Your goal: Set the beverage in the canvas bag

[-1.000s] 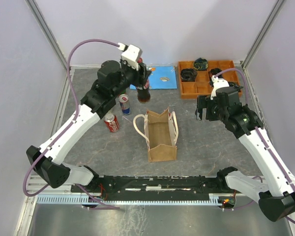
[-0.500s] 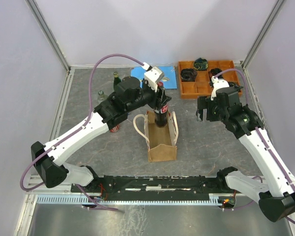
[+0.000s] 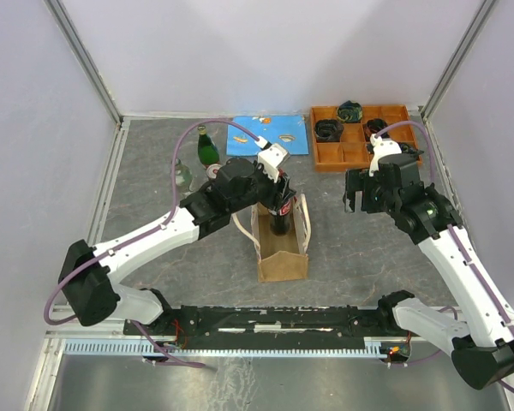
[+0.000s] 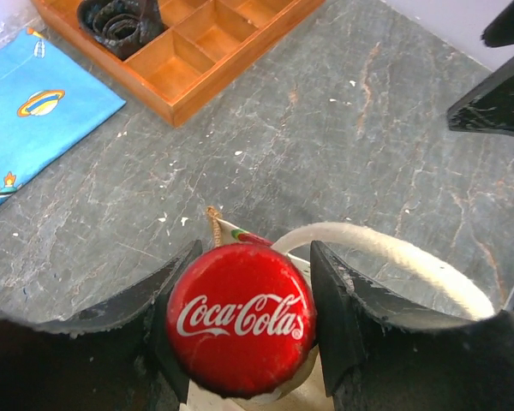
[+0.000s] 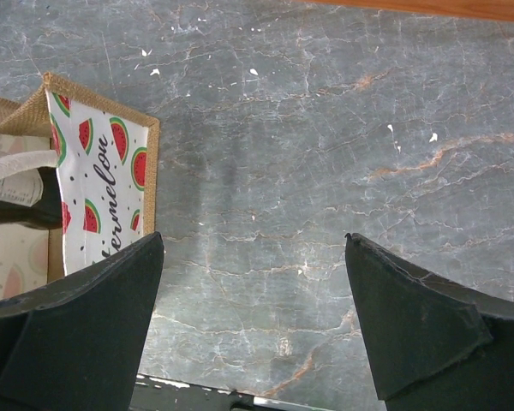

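The beverage (image 4: pixel 242 317) is a dark Coca-Cola bottle with a red cap. My left gripper (image 4: pixel 253 257) is shut on its neck, with a black finger on each side of the cap. The bottle (image 3: pixel 278 221) stands upright with its lower part down inside the far end of the canvas bag (image 3: pixel 283 248), and the left gripper (image 3: pixel 278 199) is right above it. The tan bag stands open, and one cream handle (image 4: pixel 385 253) loops beside the cap. My right gripper (image 3: pixel 353 199) hangs open over bare table to the right of the bag (image 5: pixel 103 188), with nothing in the gripper (image 5: pixel 253 244).
An orange compartment tray (image 3: pixel 360 137) with dark coiled items sits at the back right, next to a blue mat (image 3: pixel 270 135). A green bottle (image 3: pixel 207 147), a clear bottle (image 3: pixel 182 175) and a can (image 3: pixel 214 171) stand at the back left, behind my left arm.
My left arm has carried the bottle from near the blue mat forward to the bag and lowered it into the far end. The right arm has stayed put.
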You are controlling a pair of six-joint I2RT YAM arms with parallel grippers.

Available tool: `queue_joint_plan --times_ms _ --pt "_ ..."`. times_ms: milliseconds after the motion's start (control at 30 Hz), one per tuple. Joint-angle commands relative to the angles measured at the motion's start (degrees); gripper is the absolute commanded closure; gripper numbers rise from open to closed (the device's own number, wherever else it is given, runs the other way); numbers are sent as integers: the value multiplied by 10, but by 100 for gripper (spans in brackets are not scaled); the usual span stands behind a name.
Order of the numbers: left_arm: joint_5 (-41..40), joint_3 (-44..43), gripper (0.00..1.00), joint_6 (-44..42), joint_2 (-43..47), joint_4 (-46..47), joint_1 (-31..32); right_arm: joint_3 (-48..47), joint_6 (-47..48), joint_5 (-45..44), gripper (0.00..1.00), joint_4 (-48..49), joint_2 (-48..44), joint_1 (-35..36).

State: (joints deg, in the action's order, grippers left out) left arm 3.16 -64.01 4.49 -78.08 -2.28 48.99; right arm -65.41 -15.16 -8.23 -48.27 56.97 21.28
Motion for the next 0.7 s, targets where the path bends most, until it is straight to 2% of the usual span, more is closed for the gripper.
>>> queue_joint_plan --times_ms 0,333,667 --pt "-25 -2 97 -11 9 192 1 4 1 -13 6 5 -12 2" --pt "-55 24 97 -33 -48 272 1 0 6 -12 5 7 -1 1" --pt "-58 28 97 -36 -91 292 1 -2 14 -14 5 2 1 2"
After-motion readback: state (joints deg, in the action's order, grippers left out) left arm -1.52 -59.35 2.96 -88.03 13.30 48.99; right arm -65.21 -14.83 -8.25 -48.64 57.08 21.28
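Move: The left hand already grips the Coca-Cola bottle by its neck, its lower part hanging at the canvas bag's mouth. The bag's middle lies about 5 cm back towards the base from this hand, level with it sideways and some 18 cm below. The Red Bull can stands roughly 19 cm to the left and 9 cm farther out; the blue cloth lies about 29 cm ahead and 4 cm left. From the idle right hand the bag is about 18 cm left and 3 cm back. Keeping its hold on the bottle's neck, the left hand lowers the bottle about 5 cm deeper into the canvas bag while carrying it some 4 cm forward and about 2 cm to the right, towards the bag's far right corner. The wrist hardly turns and the fingers stay closed on the neck throughout, easing off at the end without letting go. ##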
